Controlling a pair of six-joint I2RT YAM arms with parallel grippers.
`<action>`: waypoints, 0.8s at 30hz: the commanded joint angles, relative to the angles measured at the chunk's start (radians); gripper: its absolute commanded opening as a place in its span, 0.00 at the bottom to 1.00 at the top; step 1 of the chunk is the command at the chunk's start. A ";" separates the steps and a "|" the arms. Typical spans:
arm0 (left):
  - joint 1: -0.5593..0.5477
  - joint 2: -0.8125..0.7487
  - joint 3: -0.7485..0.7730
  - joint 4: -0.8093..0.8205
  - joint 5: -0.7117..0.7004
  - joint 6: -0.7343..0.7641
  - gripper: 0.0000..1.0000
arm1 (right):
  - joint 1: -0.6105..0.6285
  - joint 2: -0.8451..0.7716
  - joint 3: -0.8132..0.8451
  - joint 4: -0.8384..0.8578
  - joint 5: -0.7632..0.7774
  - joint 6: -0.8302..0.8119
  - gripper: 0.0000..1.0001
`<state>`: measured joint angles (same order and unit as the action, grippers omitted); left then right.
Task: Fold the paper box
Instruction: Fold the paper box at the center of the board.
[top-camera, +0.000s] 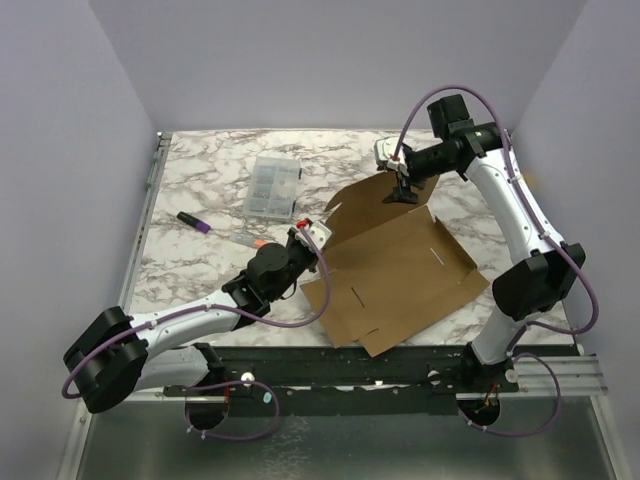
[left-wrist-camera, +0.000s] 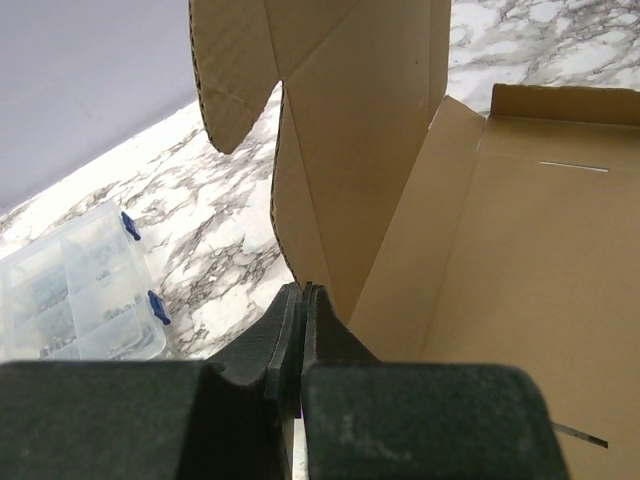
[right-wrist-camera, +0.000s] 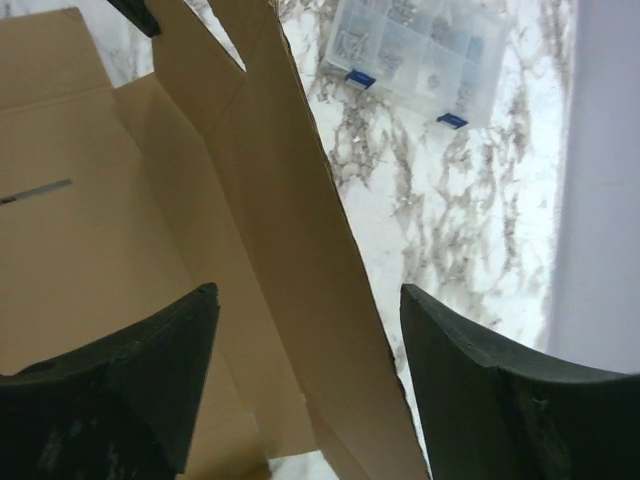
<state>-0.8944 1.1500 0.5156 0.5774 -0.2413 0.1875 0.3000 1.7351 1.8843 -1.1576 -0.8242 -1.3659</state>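
Note:
The paper box (top-camera: 400, 270) is a brown cardboard sheet lying mid-table, with its far-left panel raised upright. My left gripper (top-camera: 320, 233) sits at the box's left corner. In the left wrist view its fingers (left-wrist-camera: 304, 298) are pressed together on the lower edge of the raised flap (left-wrist-camera: 350, 150). My right gripper (top-camera: 403, 190) hangs over the far end of that raised panel. The right wrist view shows it open (right-wrist-camera: 308, 340), its fingers standing either side of the upright flap (right-wrist-camera: 290, 230) without touching it.
A clear plastic compartment case (top-camera: 272, 186) lies at the back left of the marble table (top-camera: 200, 270), close behind the raised panel. A purple-tipped marker (top-camera: 194, 221) and a small orange-tipped item (top-camera: 250, 241) lie left of the box. Walls enclose the table.

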 joint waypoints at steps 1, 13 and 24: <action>-0.006 -0.020 -0.010 -0.013 0.027 0.041 0.00 | 0.006 0.041 0.011 -0.116 0.010 -0.026 0.71; -0.004 -0.137 -0.008 -0.066 0.023 -0.032 0.55 | 0.006 -0.045 -0.110 -0.029 0.085 -0.076 0.00; -0.001 -0.202 0.309 -0.452 0.345 0.002 0.99 | 0.007 -0.033 -0.099 -0.147 0.027 -0.119 0.00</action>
<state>-0.8936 0.8795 0.6975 0.3027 -0.0597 0.1585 0.3077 1.7172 1.7847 -1.2377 -0.7544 -1.4540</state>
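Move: The right fingers, wide open, already straddle the standing flap; the stretch of its upper edge they go for is only some 2 cm below that hand. The box's bottom panel is centred about 11 cm back of the right hand and 22 cm down. The left fingers, shut, still hold the flap's left corner; from there the clear compartment case lies roughly 17 cm ahead, 10 cm left, and the orange-ended knife about 6 cm ahead, 12 cm left, both some 16 cm below. The right hand sinks about 4 cm and eases back some 2 cm towards its own base, its fingers closing early on the way until they pinch the flap's upper edge, and then keeps that hold with barely any turn of the wrist. The left hand stays on the flap's left corner until the right has shut, then opens wide, lets go and rises some 12 cm while drawing back about 4 cm, clear of the cardboard. ##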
